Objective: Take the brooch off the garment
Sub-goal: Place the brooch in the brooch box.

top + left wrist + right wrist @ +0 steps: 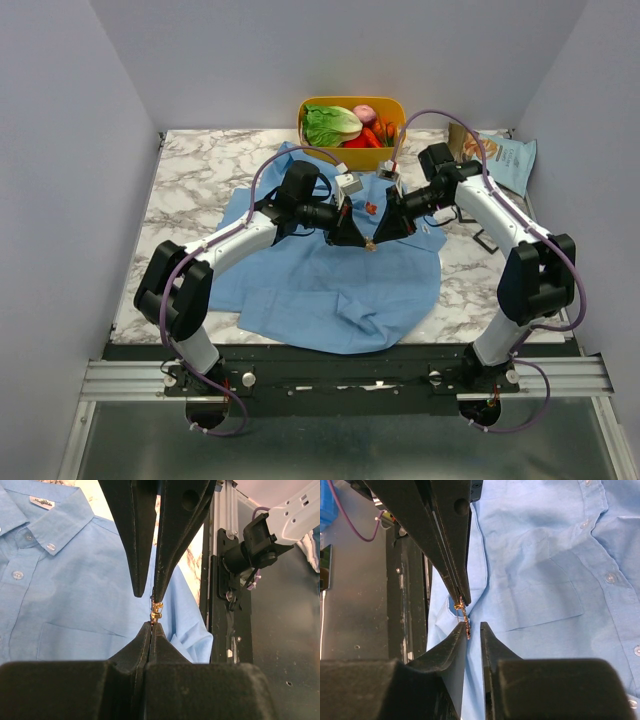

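The garment (320, 290), a light-blue button-up shirt, lies spread on the marble table (190, 180). Both arms meet above its middle. My left gripper (362, 240) is shut on the brooch (370, 244), a tiny gold-tan piece held at its fingertips. The left wrist view shows the brooch (156, 611) sticking out past the shut left gripper (151, 624), above the shirt (75, 590). My right gripper (473, 626) faces it with a narrow gap between its fingers. The brooch's (463, 614) free end rests against the inner side of one right finger.
A red-orange flower-like ornament (371, 208) sits on the shirt just behind the grippers. A yellow basket (350, 99) of vegetables stands at the back. A snack bag (505, 155) lies at the back right. The table's front rail shows in both wrist views.
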Action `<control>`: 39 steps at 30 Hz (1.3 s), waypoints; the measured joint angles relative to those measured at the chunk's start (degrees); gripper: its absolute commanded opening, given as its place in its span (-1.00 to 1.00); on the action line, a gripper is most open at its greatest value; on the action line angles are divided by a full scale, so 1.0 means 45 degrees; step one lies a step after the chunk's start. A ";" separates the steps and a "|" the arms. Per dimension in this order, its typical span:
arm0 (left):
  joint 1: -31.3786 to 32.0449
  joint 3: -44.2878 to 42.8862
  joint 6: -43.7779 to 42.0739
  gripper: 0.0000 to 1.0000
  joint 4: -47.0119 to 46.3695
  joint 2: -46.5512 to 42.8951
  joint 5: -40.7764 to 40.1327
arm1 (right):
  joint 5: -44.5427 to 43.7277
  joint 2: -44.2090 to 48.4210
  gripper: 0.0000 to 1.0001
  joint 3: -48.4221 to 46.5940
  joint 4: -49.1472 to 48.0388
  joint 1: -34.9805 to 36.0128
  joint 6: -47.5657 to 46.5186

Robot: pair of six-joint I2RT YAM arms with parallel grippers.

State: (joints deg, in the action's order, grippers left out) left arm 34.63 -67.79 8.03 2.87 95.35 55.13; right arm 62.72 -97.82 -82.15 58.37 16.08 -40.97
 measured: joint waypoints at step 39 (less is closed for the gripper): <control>-0.0015 0.0000 0.0049 -0.94 0.0355 0.0078 0.0000 | 0.0092 -0.0340 -0.99 -0.0053 0.0199 0.0277 -0.0073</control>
State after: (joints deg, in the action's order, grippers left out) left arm 34.57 -67.79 8.25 4.47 95.70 55.13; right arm 63.13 -99.35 -82.39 59.27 17.32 -41.30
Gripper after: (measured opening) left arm 0.010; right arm 0.013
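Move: The left hand already holds the brooch at its shut fingertips, about 1 cm to its right. From the slightly open right hand the brooch lies some 2 cm left, 1 cm back and 1 cm lower. The garment lies roughly 13 cm below the hands: its red flower is about 8 cm ahead of the right hand and level sideways, and the shirt pocket some 14 cm right and 2 cm ahead. Right fingertips shut, part slightly, edge about 1 cm left, down and back, then close on the left-held brooch. ##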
